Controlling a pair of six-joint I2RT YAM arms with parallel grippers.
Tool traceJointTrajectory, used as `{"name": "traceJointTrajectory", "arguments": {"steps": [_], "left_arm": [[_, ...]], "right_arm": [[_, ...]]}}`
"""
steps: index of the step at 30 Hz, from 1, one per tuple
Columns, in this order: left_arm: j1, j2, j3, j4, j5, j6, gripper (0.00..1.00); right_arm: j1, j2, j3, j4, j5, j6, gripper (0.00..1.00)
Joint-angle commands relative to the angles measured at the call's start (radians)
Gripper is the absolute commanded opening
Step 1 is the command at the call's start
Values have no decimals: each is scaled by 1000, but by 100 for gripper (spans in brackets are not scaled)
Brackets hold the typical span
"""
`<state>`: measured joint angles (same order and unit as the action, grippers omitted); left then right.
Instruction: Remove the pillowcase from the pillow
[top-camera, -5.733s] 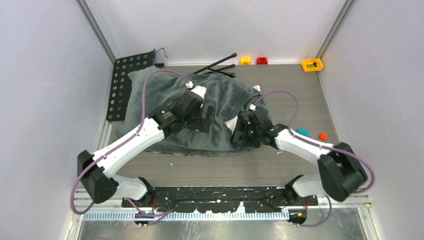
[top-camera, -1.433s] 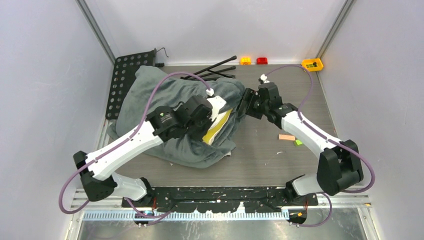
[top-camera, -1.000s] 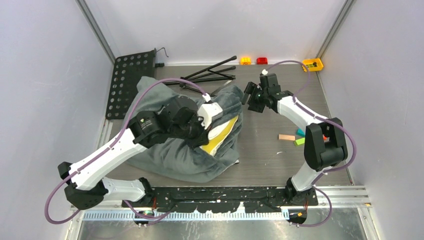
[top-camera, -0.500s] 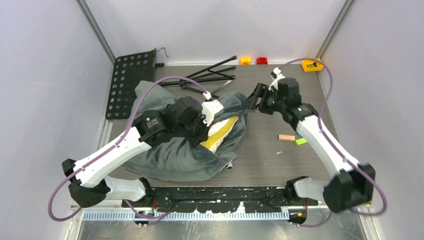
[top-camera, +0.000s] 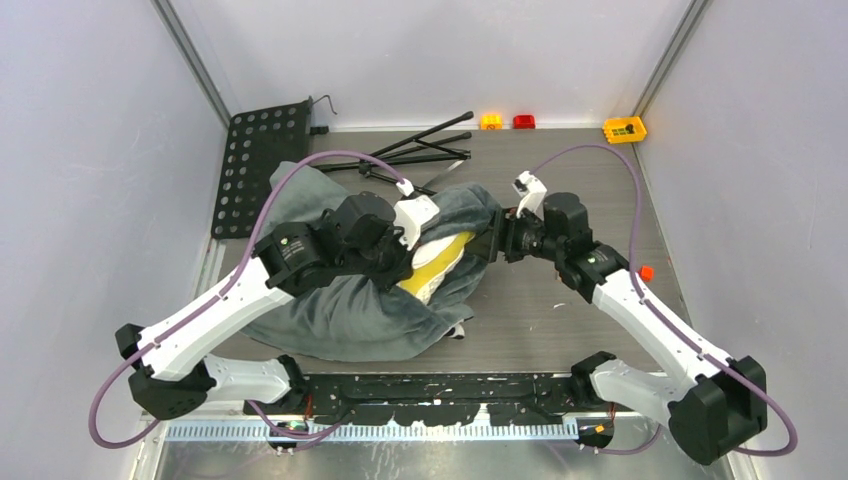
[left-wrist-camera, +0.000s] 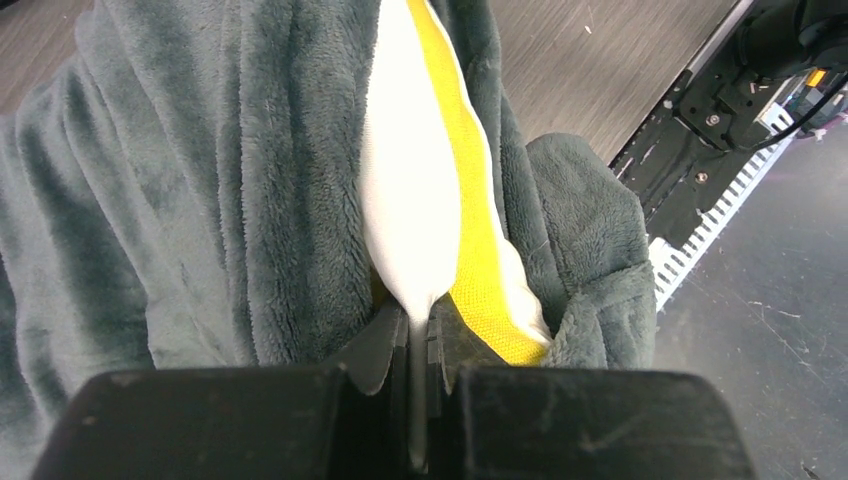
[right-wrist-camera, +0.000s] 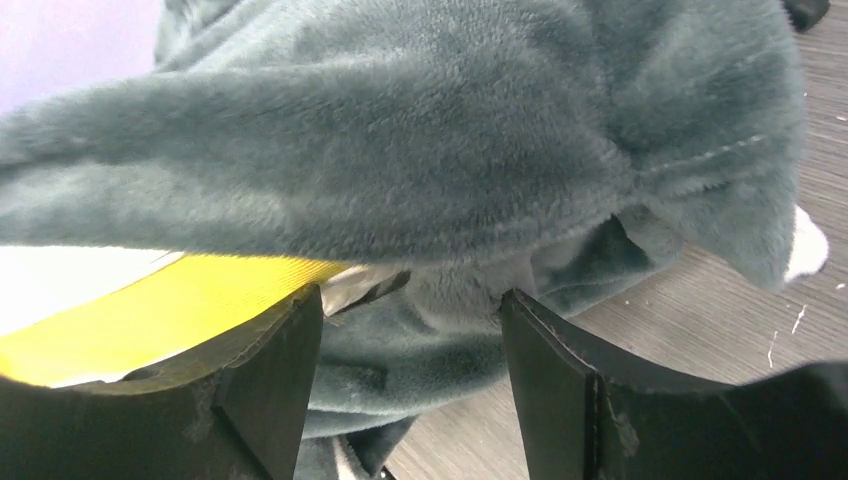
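Note:
The dark grey-teal fleecy pillowcase (top-camera: 340, 310) lies bunched at the table's middle left, its mouth facing right. The white pillow (top-camera: 432, 262) with its yellow band pokes out of that mouth. My left gripper (top-camera: 400, 268) is shut on the pillow's white corner (left-wrist-camera: 415, 240), the fleece (left-wrist-camera: 200, 200) bunched round it. My right gripper (top-camera: 497, 246) is open at the pillowcase's right edge. Its fingers (right-wrist-camera: 560, 385) straddle a fold of fleece (right-wrist-camera: 440, 350), with the yellow band (right-wrist-camera: 170, 310) by the left finger.
A black perforated plate (top-camera: 252, 165) and a folded black stand (top-camera: 420, 150) lie at the back left. Small coloured blocks sit along the back edge (top-camera: 623, 128) and at the right (top-camera: 646, 272). The black rail (top-camera: 440, 392) runs along the near edge.
My left gripper has pulled the pillow's corner out of the case. My right arm swung back and away, then came forward to the case's right edge, open.

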<state>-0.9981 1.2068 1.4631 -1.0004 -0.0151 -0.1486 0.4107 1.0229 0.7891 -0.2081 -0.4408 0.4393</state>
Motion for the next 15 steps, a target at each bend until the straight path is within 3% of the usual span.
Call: {"name": "traceJointTrajectory", "arguments": {"steps": [1, 7, 9, 15], "left_arm": [[7, -77, 56, 88, 63, 1, 0], [7, -81, 78, 28, 133, 25, 0], [7, -87, 83, 12, 135, 34, 0], [6, -107, 67, 6, 177, 68, 0]], "right_arm": [[54, 55, 71, 35, 159, -78, 69], [56, 145, 171, 25, 361, -39, 45], [52, 154, 190, 23, 430, -39, 42], [5, 245, 257, 25, 420, -9, 42]]}}
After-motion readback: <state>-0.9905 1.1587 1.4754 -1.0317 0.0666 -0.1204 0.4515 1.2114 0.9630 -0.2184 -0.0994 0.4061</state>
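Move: The pillowcase's upper rim lies just in front of the right hand's open fingers, about 3 cm ahead, 1 cm left and 1 cm below. The exposed yellow-and-white pillow is some 10 cm to that hand's left and 6 cm back, slightly lower; a tripod foot lies about 10 cm straight ahead, down on the table. From the left hand, which already pinches the pillow's white cover, that rim is roughly 12 cm ahead, 16 cm right and 5 cm lower. The pillowcase's upper rim is taken between the right fingers, which close part way on the bunched grey cloth as the hand dips slightly, then comes nearly level again, travelling about 7 cm forward with a clockwise turn of some 15 degrees. The pillow's white cover stays pinched in the left hand, which eases about 2 cm back and a little up, away from the rim. ##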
